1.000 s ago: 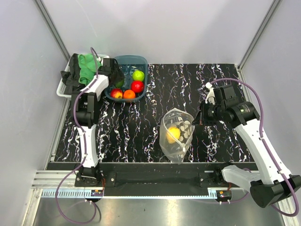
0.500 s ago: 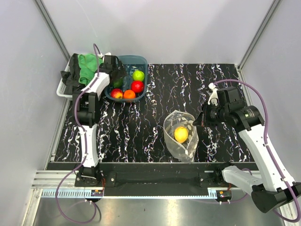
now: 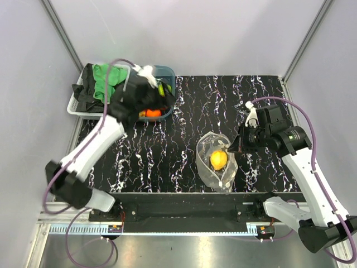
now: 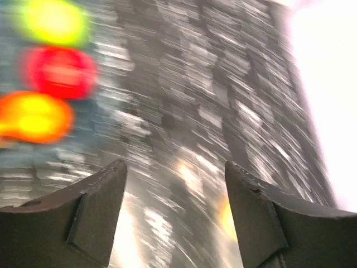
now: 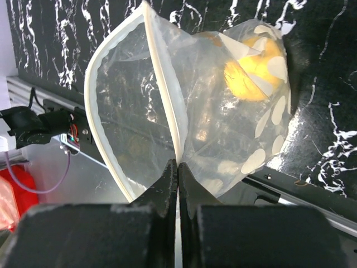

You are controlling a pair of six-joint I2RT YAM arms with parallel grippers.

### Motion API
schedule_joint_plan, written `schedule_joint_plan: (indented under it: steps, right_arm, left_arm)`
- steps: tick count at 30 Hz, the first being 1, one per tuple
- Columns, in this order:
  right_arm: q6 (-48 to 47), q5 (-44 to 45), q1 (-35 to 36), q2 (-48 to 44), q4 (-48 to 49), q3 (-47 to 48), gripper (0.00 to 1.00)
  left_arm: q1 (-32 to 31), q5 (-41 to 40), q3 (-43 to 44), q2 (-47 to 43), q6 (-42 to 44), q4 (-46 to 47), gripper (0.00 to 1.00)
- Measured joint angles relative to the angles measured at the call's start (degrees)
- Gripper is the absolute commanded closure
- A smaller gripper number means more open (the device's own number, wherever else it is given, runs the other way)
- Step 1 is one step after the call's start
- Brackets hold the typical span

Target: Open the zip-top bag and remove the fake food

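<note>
The zip-top bag point(image 3: 216, 163) hangs open-mouthed at the near middle of the table, clear with white dots. My right gripper point(image 3: 237, 146) is shut on its white rim point(image 5: 167, 100), fingertips pinched together point(image 5: 177, 163). One yellow fake food piece point(image 3: 217, 159) lies inside the bag point(image 5: 254, 70). My left gripper point(image 3: 158, 99) hovers open and empty over the right edge of the teal tub point(image 3: 167, 72). Its wrist view is blurred, with nothing between the wide-apart fingers point(image 4: 175, 167). Green point(image 4: 53, 21), red point(image 4: 58, 71) and orange point(image 4: 33, 116) fruits show at upper left there.
The teal tub at the back left holds an orange fruit point(image 3: 152, 113) and others partly hidden by the left arm. A white basket point(image 3: 75, 106) of green and black cloths stands at the far left. Black marbled mat point(image 3: 223, 100) covers the table.
The left arm has swung up and out from beside the tub, its elbow now low at the left. The right gripper and bag drifted slightly right.
</note>
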Motion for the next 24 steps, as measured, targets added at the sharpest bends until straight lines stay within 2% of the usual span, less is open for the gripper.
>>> schedule_joint_plan:
  steps: [3, 6, 11, 17, 20, 24]
  right_arm:
    - [-0.6, -1.4, 0.0, 0.2, 0.4, -0.5, 1.0]
    - [-0.9, -3.0, 0.0, 0.2, 1.4, -1.0, 1.0]
    - [0.2, -7.4, 0.0, -0.3, 3.7, -2.8, 1.0]
    - [2.4, -10.2, 0.0, -2.6, 5.4, -5.0, 1.0]
    - [5.6, -12.1, 0.0, -3.5, 7.2, -5.3, 1.0]
    - [10.5, -16.1, 0.0, -3.6, 11.4, -6.7, 1.0]
  left_arm:
    - [-13.0, 0.4, -3.5, -7.3, -2.0, 0.4, 0.38]
    - [-24.6, -1.5, -5.6, -10.8, -4.9, -0.5, 0.43]
    - [-36.2, -5.9, -5.7, -9.3, -8.0, -2.6, 0.53]
    - [-39.3, -7.7, 0.1, 0.6, -9.0, -7.5, 0.68]
    - [-39.3, -8.4, 2.9, 4.9, -9.5, -10.0, 0.7]
    - [-39.3, -9.8, 3.4, 6.0, -9.3, -13.4, 0.7]
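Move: The yellow fruit deep in the open bag lies about 18 cm back from my left hand, 21 cm to its right and some 17 cm lower. The bag mouth is roughly 16 cm back, 19 cm right and 8 cm below it; the blue bin I'm leaving is about 20 cm ahead and 10 cm left, well below. From my right hand, shut on the bag's rim, the fruit lies about 3 cm ahead, 4 cm left and 13 cm down. I sweep my empty left hand from the bin back and to the right, about 21 cm back and 17 cm across, rising slightly, then sinking into the bag mouth above the yellow fruit. It turns clockwise some 25 degrees and tips down while its fingers close to under half their gap. My right hand keeps its pinch on the rim, drawing it about 4 cm left and a little up while rolling left side up. ##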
